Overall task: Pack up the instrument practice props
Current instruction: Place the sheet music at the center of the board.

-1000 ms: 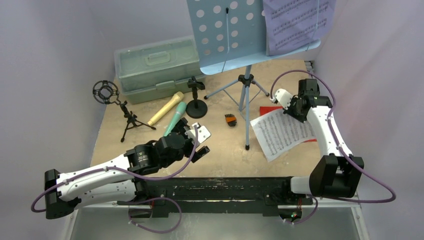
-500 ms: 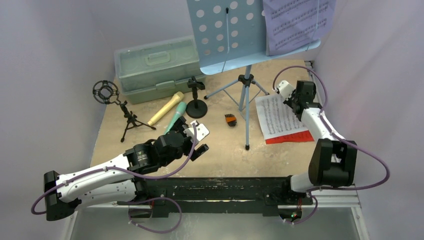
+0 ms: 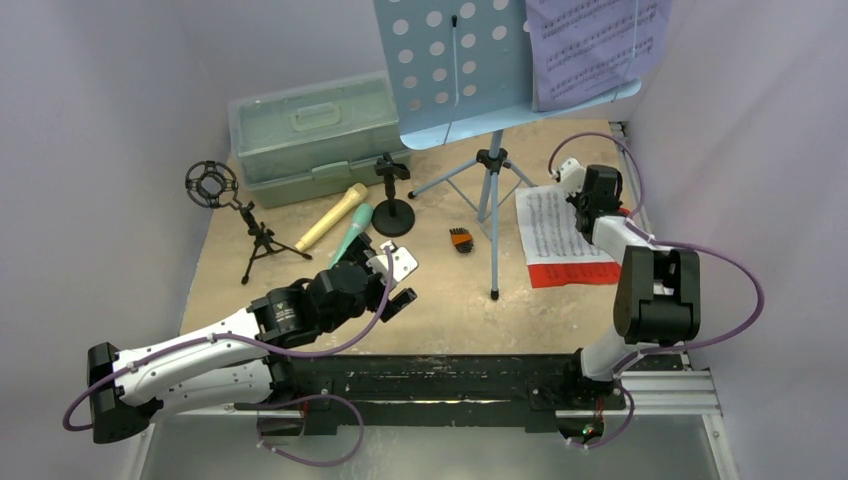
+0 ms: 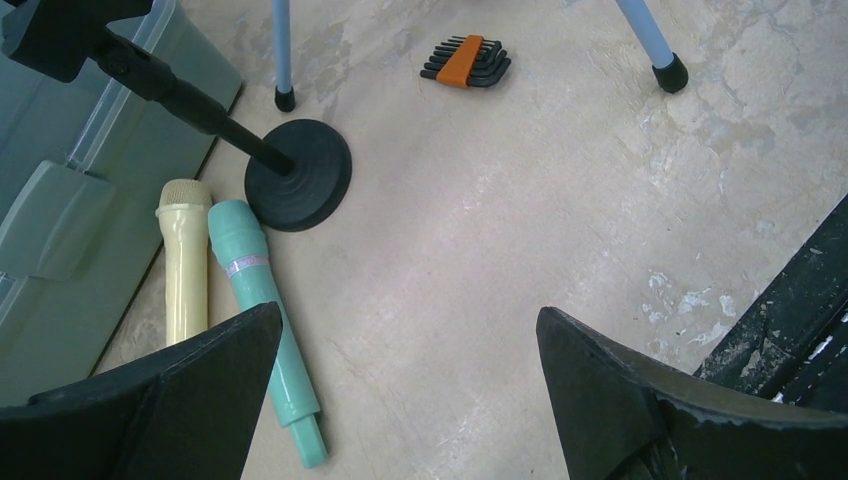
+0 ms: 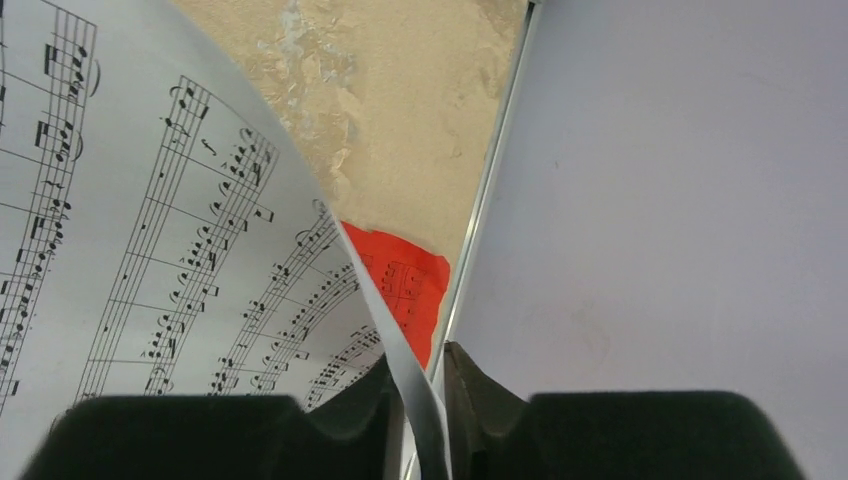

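My right gripper (image 3: 580, 197) (image 5: 415, 390) sits low at the table's right edge. Its jaws are a narrow gap apart, and the curled edge of the white music sheet (image 3: 550, 225) (image 5: 150, 230) passes between them. That sheet lies on the red music sheet (image 3: 575, 272) (image 5: 405, 280). My left gripper (image 3: 405, 283) (image 4: 410, 330) hangs wide open and empty, just right of the teal microphone (image 3: 352, 235) (image 4: 262, 300). The tan microphone (image 3: 332, 216) (image 4: 185, 260) lies beside it. Behind stand the round-base mic holder (image 3: 392, 215) (image 4: 298, 187) and the ring-top tripod holder (image 3: 212, 184). The light-blue music rack (image 3: 455, 70) carries a purple sheet (image 3: 595, 45).
A pale green case (image 3: 310, 135) (image 4: 50, 230) lies shut at the back left. A black and orange hex key set (image 3: 460, 241) (image 4: 467, 62) rests between the rack's tripod legs (image 3: 493, 240). The right wall (image 5: 680, 200) is close beside my right gripper.
My right arm has carried the white sheet back and to the right and laid it over the red sheet. Its jaws have parted slightly. The left arm has hardly moved.
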Available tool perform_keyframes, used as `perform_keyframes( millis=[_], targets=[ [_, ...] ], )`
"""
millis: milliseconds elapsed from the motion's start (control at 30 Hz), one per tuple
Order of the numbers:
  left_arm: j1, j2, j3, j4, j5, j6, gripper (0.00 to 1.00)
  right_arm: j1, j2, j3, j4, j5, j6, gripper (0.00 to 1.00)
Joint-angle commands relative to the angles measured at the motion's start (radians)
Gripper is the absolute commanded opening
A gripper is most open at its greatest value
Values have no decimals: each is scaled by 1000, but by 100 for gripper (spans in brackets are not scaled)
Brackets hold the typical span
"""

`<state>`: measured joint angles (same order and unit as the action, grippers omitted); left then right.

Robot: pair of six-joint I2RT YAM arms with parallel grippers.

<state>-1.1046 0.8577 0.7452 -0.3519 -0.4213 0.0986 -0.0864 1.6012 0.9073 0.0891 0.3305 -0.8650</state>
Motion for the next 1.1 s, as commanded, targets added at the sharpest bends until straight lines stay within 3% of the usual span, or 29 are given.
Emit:
perform_keyframes(
  millis=[0, 267, 500, 700, 1067],
  targets=[
    [9, -16, -4, 45, 10, 15, 99, -6, 25, -21, 97, 43, 32, 27],
    [12, -19, -4, 45, 10, 16, 99, -7, -36, -62, 123, 46, 64, 63],
    [14, -24, -4, 45, 10, 16, 99, -19, -231, -90, -45, -95, 153, 80],
    [15, -29, -4, 44, 13, 17, 99, -28, -384, -101, -250, -242, 183, 89],
    [17, -33, -3, 44, 15, 17, 99, -33, -590, -59, -617, -530, 143, 94]
  ],
)
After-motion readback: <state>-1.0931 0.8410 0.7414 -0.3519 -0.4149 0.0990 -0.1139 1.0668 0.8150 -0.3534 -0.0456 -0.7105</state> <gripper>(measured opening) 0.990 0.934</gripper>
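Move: The right hand has the white sheet music's right edge at its barely parted fingers, about 5 cm above the red sheet, whose middle is some 11 cm back and 3 cm left; the white sheet's own middle is roughly 6 cm back, 5 cm left. The stand's nearest foot is about 23 cm left and 22 cm back, the hex keys 31 cm left and 9 cm back. From the left hand, the red sheet lies some 46 cm right, 9 cm ahead. Down by about 2 cm first, the right hand lowers the white sheet's edge towards the red sheet as its fingers spread and let go. Then, opening nearly all the way, it lifts some 8 cm and draws back about 9 cm and left 7 cm over the sheets, its left side rolling up roughly 20 degrees. ##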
